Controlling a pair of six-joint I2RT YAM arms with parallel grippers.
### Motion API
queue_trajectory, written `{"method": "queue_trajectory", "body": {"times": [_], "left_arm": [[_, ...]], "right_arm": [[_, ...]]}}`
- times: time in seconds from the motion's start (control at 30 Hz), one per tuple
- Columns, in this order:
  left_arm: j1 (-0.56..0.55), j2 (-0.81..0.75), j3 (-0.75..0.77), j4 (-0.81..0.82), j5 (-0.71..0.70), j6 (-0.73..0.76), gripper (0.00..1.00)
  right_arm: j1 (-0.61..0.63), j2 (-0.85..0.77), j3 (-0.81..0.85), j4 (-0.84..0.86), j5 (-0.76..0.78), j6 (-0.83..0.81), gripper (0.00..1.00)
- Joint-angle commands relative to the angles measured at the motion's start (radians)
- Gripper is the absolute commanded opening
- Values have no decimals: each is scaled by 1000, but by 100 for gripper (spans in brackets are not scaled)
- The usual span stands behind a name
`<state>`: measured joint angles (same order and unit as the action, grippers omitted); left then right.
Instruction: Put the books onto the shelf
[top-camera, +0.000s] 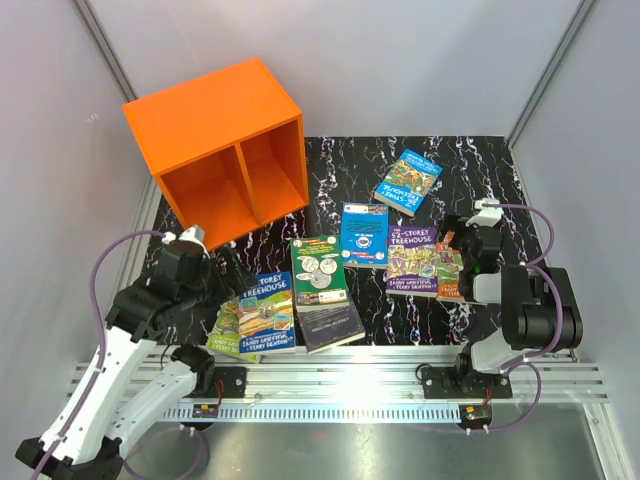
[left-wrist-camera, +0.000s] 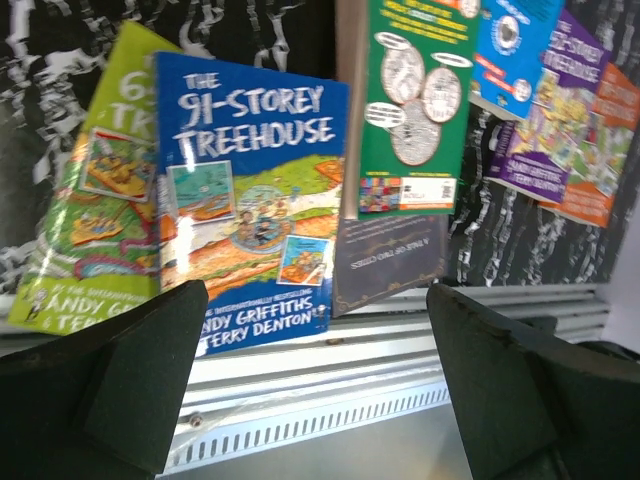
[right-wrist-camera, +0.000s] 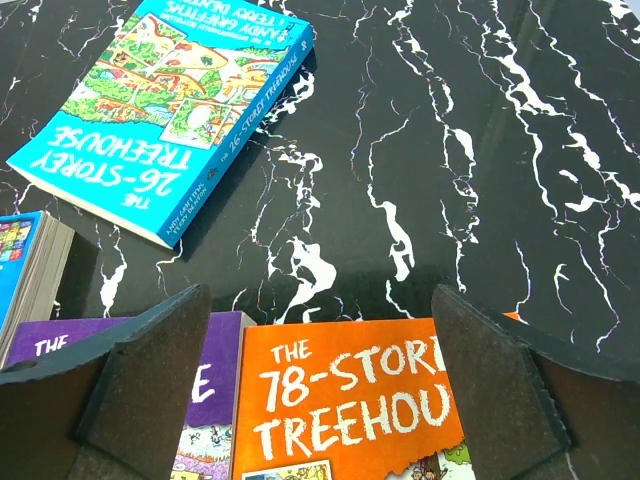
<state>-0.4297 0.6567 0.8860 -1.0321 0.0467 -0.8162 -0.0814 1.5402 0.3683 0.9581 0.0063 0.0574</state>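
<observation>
Several books lie flat on the black marbled mat (top-camera: 480, 170). The orange shelf (top-camera: 225, 150) stands at the back left, both compartments empty and its open front facing the books. My left gripper (top-camera: 222, 264) (left-wrist-camera: 315, 300) is open above the blue 91-Storey book (left-wrist-camera: 250, 200) (top-camera: 266, 312), which overlaps a lime-green book (left-wrist-camera: 100, 180). A green book (left-wrist-camera: 415, 100) lies on a dark one (left-wrist-camera: 390, 260). My right gripper (top-camera: 458, 240) (right-wrist-camera: 320, 300) is open above the orange 78-Storey book (right-wrist-camera: 340, 400), beside a purple one (right-wrist-camera: 215, 370). A teal 26-Storey book (right-wrist-camera: 160, 110) lies farther back.
An aluminium rail (top-camera: 340, 375) runs along the near edge with both arm bases bolted to it. Grey walls close in the left, back and right sides. A blue book (top-camera: 364, 234) lies in the middle of the mat.
</observation>
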Motion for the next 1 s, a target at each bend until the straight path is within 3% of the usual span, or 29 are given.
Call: {"method": "queue_trajectory", "body": {"times": [0.0,0.17,0.27,0.4,0.6,0.97], "left_arm": [[3,37,47,-59,-102,-46,99],[29,61,-73,13,25,-92,99],[45,25,-154,139,175,-86,99],[43,-34,-159,84,82,-165,99],[43,26,-113,-60,-34,-118,99],[43,-28,-274,29,11,-152,99]], "right_arm": [[-4,5,27,33,-3,-7,100],[-4,5,27,33,-3,-7,100],[-4,3,27,33,-3,-7,100],[-4,4,27,33,-3,-7,100],[-4,3,29,33,-3,-7,100],[-4,5,29,31,-5,-7,100]]}}
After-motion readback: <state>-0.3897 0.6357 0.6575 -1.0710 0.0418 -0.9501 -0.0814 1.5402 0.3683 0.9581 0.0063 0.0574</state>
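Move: The left hand, open and empty, hangs over the blue 91-Storey book, whose middle is some 18 cm below it and about 2 cm to its right, roughly level fore and aft. The yellow-green Treehouse book peeks out about 7 cm left of it and 3 cm nearer the base. The green coin book lies roughly 14 cm right of it and 11 cm farther out. From the right hand, the 91-Storey book is about 53 cm left, 20 cm back and 8 cm lower. Down towards the near part of the blue 91-Storey book sinks the left hand, about 8 cm in all. It drops fast at first, checks with a slight lift halfway, then sinks again, easing back some 3 cm towards its base. The fingers stay wide open and tip about 15 degrees more steeply downward, with a small counter-clockwise turn; they are still above the books. ##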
